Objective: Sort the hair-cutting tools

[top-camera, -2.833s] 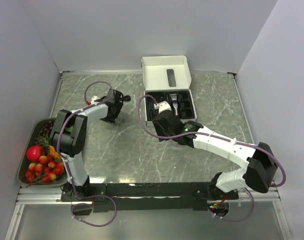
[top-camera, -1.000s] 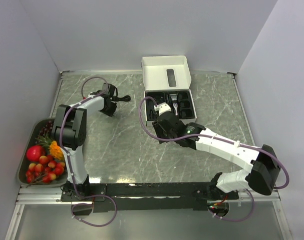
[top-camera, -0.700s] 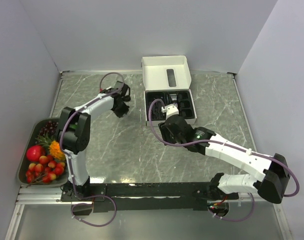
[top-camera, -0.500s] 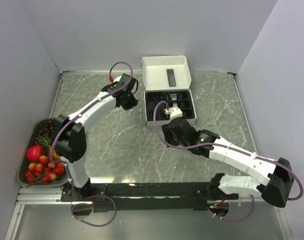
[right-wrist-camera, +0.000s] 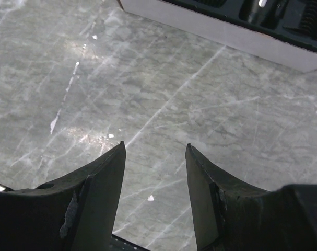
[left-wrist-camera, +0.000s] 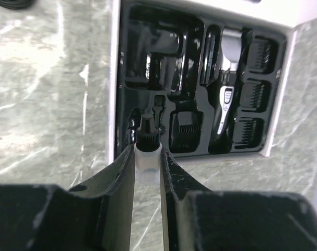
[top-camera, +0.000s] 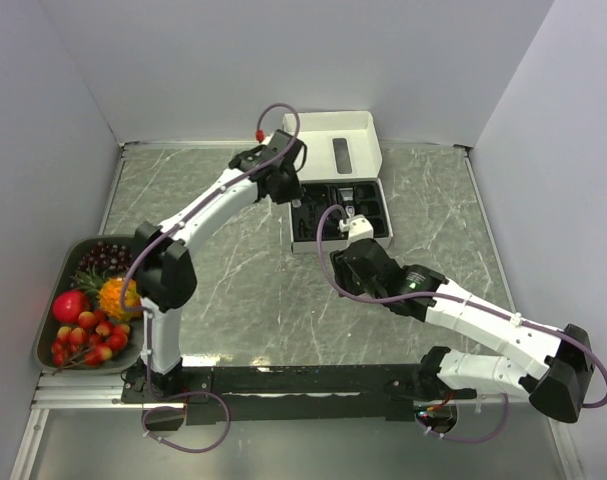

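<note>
My left gripper (left-wrist-camera: 147, 149) is shut on a tiny cylindrical piece (left-wrist-camera: 148, 132), a clear little bottle with a black cap. It hangs over the left edge of the black insert in the white box (left-wrist-camera: 114, 78). A slim black-and-silver clipper (left-wrist-camera: 224, 99) lies in the insert, with black comb guards (left-wrist-camera: 255, 94) in the compartments beside it. In the top view the left gripper (top-camera: 286, 190) reaches the box's left edge. My right gripper (right-wrist-camera: 154, 149) is open and empty over bare marble, just short of the box's front wall (right-wrist-camera: 221, 39).
The box lid (top-camera: 333, 140) stands open at the back. A metal tray (top-camera: 45, 300) of colourful fruit (top-camera: 83, 320) sits at the table's left edge. A bit of black cable (left-wrist-camera: 12, 4) lies left of the box. Grey walls enclose the table.
The left arm swung from the table's left side across to the box, carrying the small piece. The right arm drew back from the box toward the near edge.
</note>
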Action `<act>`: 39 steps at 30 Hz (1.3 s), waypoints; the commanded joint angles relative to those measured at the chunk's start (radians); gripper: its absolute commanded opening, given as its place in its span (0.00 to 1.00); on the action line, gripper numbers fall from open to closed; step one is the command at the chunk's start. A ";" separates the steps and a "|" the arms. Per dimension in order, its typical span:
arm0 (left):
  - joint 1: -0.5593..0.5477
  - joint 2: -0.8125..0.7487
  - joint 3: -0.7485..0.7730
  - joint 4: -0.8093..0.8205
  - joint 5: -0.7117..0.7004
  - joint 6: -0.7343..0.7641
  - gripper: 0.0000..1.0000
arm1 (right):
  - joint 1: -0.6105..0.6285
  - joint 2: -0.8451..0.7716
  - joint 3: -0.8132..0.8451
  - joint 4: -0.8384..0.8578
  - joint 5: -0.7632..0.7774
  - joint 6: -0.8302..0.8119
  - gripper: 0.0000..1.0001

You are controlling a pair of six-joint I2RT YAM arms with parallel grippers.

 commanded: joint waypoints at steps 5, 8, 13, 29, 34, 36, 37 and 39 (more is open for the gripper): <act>-0.015 0.137 0.135 -0.105 -0.013 0.072 0.11 | -0.028 -0.058 -0.044 -0.011 0.032 0.027 0.58; -0.015 0.165 0.134 -0.111 -0.018 0.074 0.11 | -0.036 -0.066 -0.050 -0.008 0.018 0.030 0.58; -0.015 0.175 0.097 -0.087 -0.001 0.066 0.11 | -0.034 -0.055 -0.052 0.000 0.006 0.029 0.59; -0.054 0.225 0.027 -0.054 0.023 0.060 0.12 | -0.036 -0.039 -0.075 0.021 -0.010 0.038 0.59; -0.062 0.234 0.019 -0.047 0.025 0.063 0.13 | -0.034 -0.039 -0.088 0.029 -0.016 0.041 0.59; -0.062 0.244 0.024 -0.048 0.028 0.064 0.13 | -0.036 -0.039 -0.092 0.032 -0.016 0.043 0.59; -0.064 0.248 0.028 -0.048 0.031 0.064 0.13 | -0.034 -0.039 -0.095 0.032 -0.016 0.043 0.60; -0.065 0.258 0.033 -0.045 0.036 0.066 0.14 | -0.034 -0.039 -0.096 0.038 -0.017 0.044 0.60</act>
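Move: The left hand holds the small oil bottle over the box. Its empty narrow slot, in the box's near left corner, lies about 14 cm below, 2 cm to the right and 1 cm back. About 14 cm below too are the brush, level ahead and 6 cm right, the guard comb, 1 cm back and 9 cm right, and the white trimmer, 4 cm ahead and 14 cm right. From the right hand the slot is roughly 19 cm ahead, 9 cm left, 11 cm below. Lowering the still-gripped oil bottle about 11 cm towards its slot, the left hand drops quickly, almost stops halfway, then sinks on while drawing some 2 cm back and edging right; its fingers tip about 15 degrees steeper and stay shut on the bottle. The empty, open right hand drifts about 2 cm down and to its right. ##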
